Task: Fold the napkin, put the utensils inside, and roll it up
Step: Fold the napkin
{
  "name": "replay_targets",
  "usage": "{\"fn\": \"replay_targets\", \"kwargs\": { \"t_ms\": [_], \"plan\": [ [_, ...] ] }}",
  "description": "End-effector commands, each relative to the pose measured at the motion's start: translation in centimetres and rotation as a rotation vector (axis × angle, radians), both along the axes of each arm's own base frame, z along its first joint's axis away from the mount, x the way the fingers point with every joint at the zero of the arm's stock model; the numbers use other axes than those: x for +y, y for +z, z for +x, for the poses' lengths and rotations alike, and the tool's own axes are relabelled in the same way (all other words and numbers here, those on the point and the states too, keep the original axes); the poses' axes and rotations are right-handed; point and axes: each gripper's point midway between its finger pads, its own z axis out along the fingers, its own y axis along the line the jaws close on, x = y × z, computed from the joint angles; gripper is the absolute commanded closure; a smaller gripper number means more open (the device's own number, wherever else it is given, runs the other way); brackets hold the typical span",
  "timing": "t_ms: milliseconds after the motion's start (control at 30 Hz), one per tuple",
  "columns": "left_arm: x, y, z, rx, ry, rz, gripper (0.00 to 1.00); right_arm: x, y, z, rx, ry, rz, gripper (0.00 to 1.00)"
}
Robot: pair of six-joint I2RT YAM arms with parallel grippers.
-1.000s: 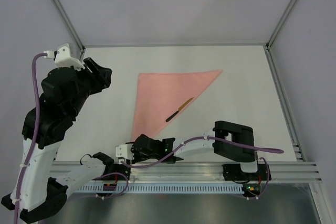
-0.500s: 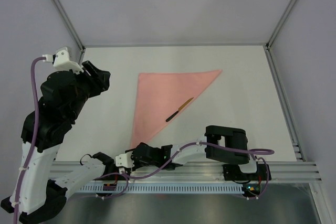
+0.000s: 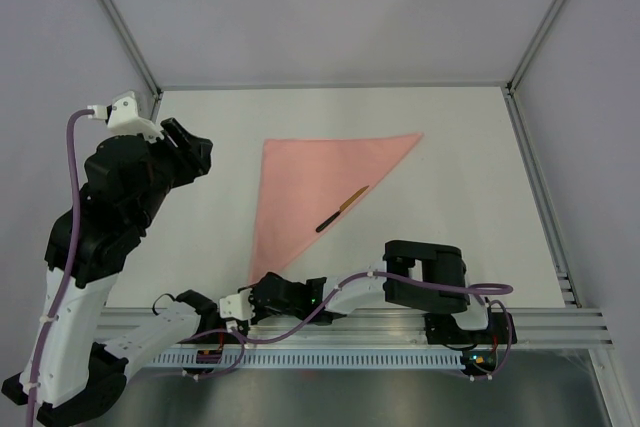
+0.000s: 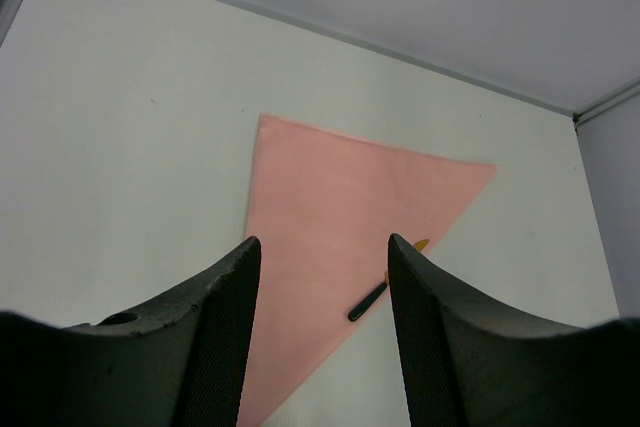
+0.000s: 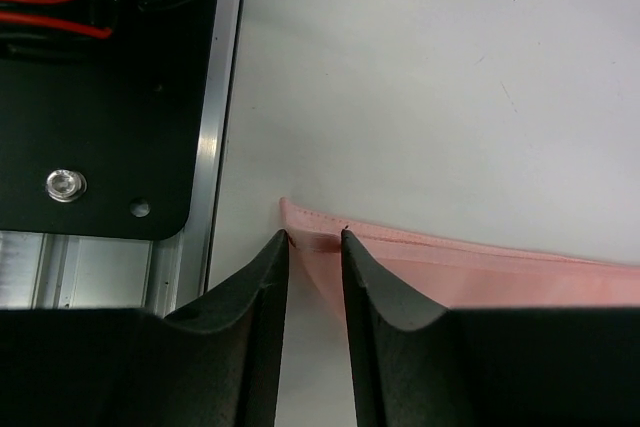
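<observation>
The pale pink napkin lies folded into a triangle on the white table, its narrow corner pointing toward the near edge. A slim utensil, orange at the far end and black at the near end, rests across the napkin's right edge. My right gripper is low at that near corner; in the right wrist view its tips straddle the hemmed corner of the napkin with a narrow gap still between them. My left gripper hangs raised at the left, open, with the napkin and the utensil seen far below.
An aluminium rail runs along the near edge just behind my right gripper. A black base plate with red wires sits left of the napkin corner. Metal frame posts and white walls bound the table.
My right gripper stayed at the napkin's near corner, and its jaws narrowed. The left arm barely shifted; napkin and utensil stayed put.
</observation>
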Motion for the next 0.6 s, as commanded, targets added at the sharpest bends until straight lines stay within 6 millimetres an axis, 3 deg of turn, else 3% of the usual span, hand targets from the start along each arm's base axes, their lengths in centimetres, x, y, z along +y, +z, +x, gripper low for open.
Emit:
{"fn": "replay_targets", "kwargs": {
  "t_ms": [0, 100, 400, 567],
  "plan": [
    [0.2, -0.2, 0.0, 0.005, 0.015, -0.013, 0.41, 0.4, -0.2, -0.1, -0.016, 0.011, 0.020, 0.67],
    [0.1, -0.3, 0.1, 0.011, 0.015, -0.011, 0.41, 0.4, -0.3, -0.1, -0.018, 0.017, 0.017, 0.70],
    [-0.3, -0.6, 0.5, 0.014, 0.005, -0.013, 0.41, 0.4, 0.1, -0.1, -0.019, 0.018, 0.021, 0.91],
    [-0.3, -0.5, 0.5, 0.010, 0.002, -0.011, 0.41, 0.8, 1.4, 0.3, -0.030, 0.002, 0.047, 0.94]
  ]
}}
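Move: The napkin's near corner lies right at the right hand's fingertips, only about 1 cm left of the hand point, level fore and aft, and 1 cm below. The knife on the napkin is roughly 25 cm ahead and 21 cm to the right; the left arm's black base plate is around 10 cm left and 8 cm back. From the idle left hand, the corner is some 14 cm back, 4 cm right and 40 cm down. Staying in place but for sinking about half a centimetre, the right hand shuts its fingers, pinching the napkin's near corner. ##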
